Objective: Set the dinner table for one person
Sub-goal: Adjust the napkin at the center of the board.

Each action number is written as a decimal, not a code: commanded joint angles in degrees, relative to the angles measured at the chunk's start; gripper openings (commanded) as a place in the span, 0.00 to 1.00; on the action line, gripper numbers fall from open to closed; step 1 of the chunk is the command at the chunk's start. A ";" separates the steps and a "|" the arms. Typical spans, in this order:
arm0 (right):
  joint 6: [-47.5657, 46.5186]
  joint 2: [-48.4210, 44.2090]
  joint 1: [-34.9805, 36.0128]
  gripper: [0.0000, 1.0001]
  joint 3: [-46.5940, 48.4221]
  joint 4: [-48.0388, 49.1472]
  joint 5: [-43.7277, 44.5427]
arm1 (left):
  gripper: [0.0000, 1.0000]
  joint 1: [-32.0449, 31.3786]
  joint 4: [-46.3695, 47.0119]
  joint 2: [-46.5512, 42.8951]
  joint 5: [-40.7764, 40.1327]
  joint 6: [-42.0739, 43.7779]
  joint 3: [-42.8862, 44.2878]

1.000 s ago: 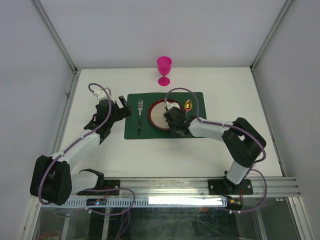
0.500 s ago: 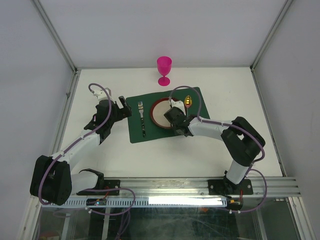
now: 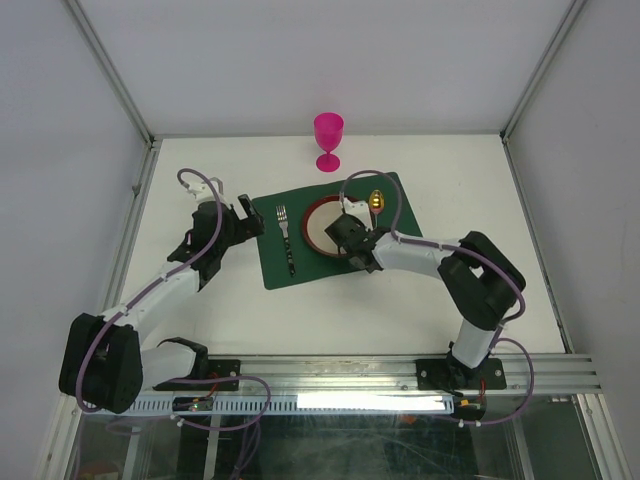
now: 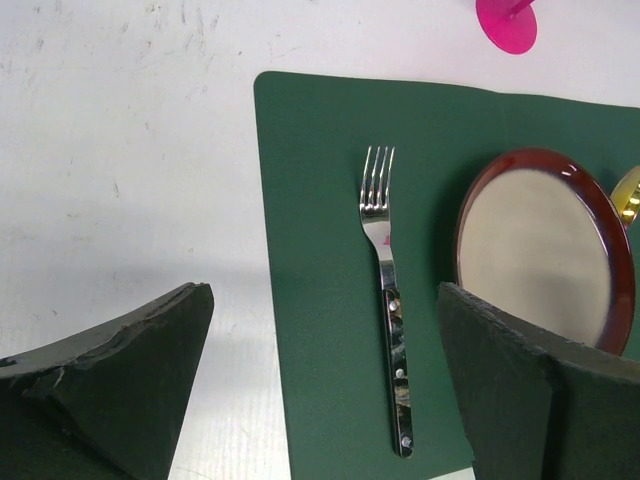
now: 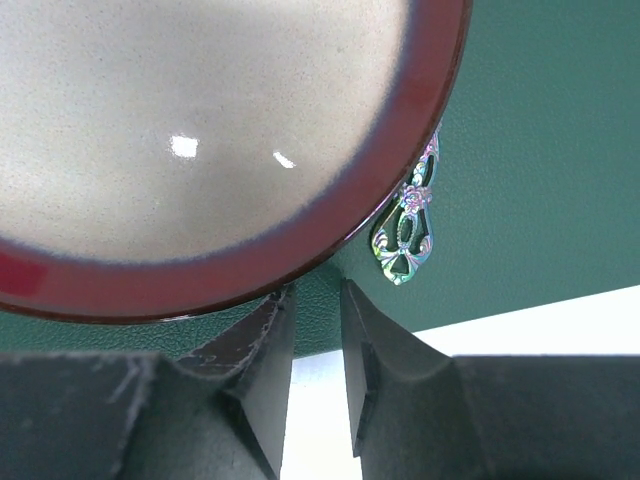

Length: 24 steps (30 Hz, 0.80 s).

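On the white dinner table (image 3: 460,190) a dark green placemat (image 3: 385,240) lies slightly askew. It carries a red-rimmed plate (image 3: 322,225), a fork (image 3: 286,240) to its left and a gold spoon (image 3: 376,200) to its right. A pink goblet (image 3: 328,140) stands beyond the mat. My left gripper (image 3: 250,212) hovers open at the mat's left edge, with the fork (image 4: 385,290) between its wide jaws but untouched. My right gripper (image 5: 315,295) rests at the mat's near edge (image 5: 540,150) just under the plate rim (image 5: 420,170), jaws a narrow gap apart, nothing between them.
Aluminium frame rails (image 3: 400,368) run along the near edge, and slanted rails (image 3: 130,110) bound both sides. The spoon's ornate handle end (image 5: 405,235) lies just beyond my right fingertips. White walls close the back.
The placemat has turned counterclockwise with plate, fork and spoon on it. My right gripper shifted slightly to the right with it. The left arm has barely moved.
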 commanded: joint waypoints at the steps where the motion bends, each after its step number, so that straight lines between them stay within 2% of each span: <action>1: 1.79 3.21 1.50 0.28 2.08 -4.18 0.02 | 0.99 0.57 1.93 -3.00 0.16 -0.47 0.27; 8: 4.25 7.39 4.93 0.28 7.03 -4.48 -2.60 | 0.99 0.55 -1.01 -5.10 0.37 -0.82 0.79; 15: 5.21 11.06 8.61 0.28 11.65 -5.86 -3.52 | 0.99 0.57 -1.77 -9.12 7.37 -7.72 -4.27; 19: 5.33 12.21 9.75 0.28 13.42 -6.69 -3.36 | 0.99 0.60 -1.47 -11.67 7.22 -8.14 -6.45; 24: 5.57 11.87 9.86 0.27 13.07 -8.56 -1.72 | 0.99 0.59 -2.67 -12.18 6.07 -7.05 -5.10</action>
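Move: The right fingertips already rest on the napkin, just inside its near edge; its middle, with the plate on it, is about 7 cm ahead and 4 cm to the left. The spoon's middle lies 7 cm ahead and 3 cm right, the fork's 5 cm ahead and some 14 cm left. From the left hand, the napkin's middle is about 17 cm right, barely 1 cm ahead and 10 cm below. Still pressed on the napkin below the plate's near rim, the right fingertips drag its near edge left by about 5 cm, staying low and easing back slightly, the nearly shut gripper tilting and turning a little counter-clockwise. The open, empty left hand backs off about 4 cm, first lifting slightly, then sinking. ##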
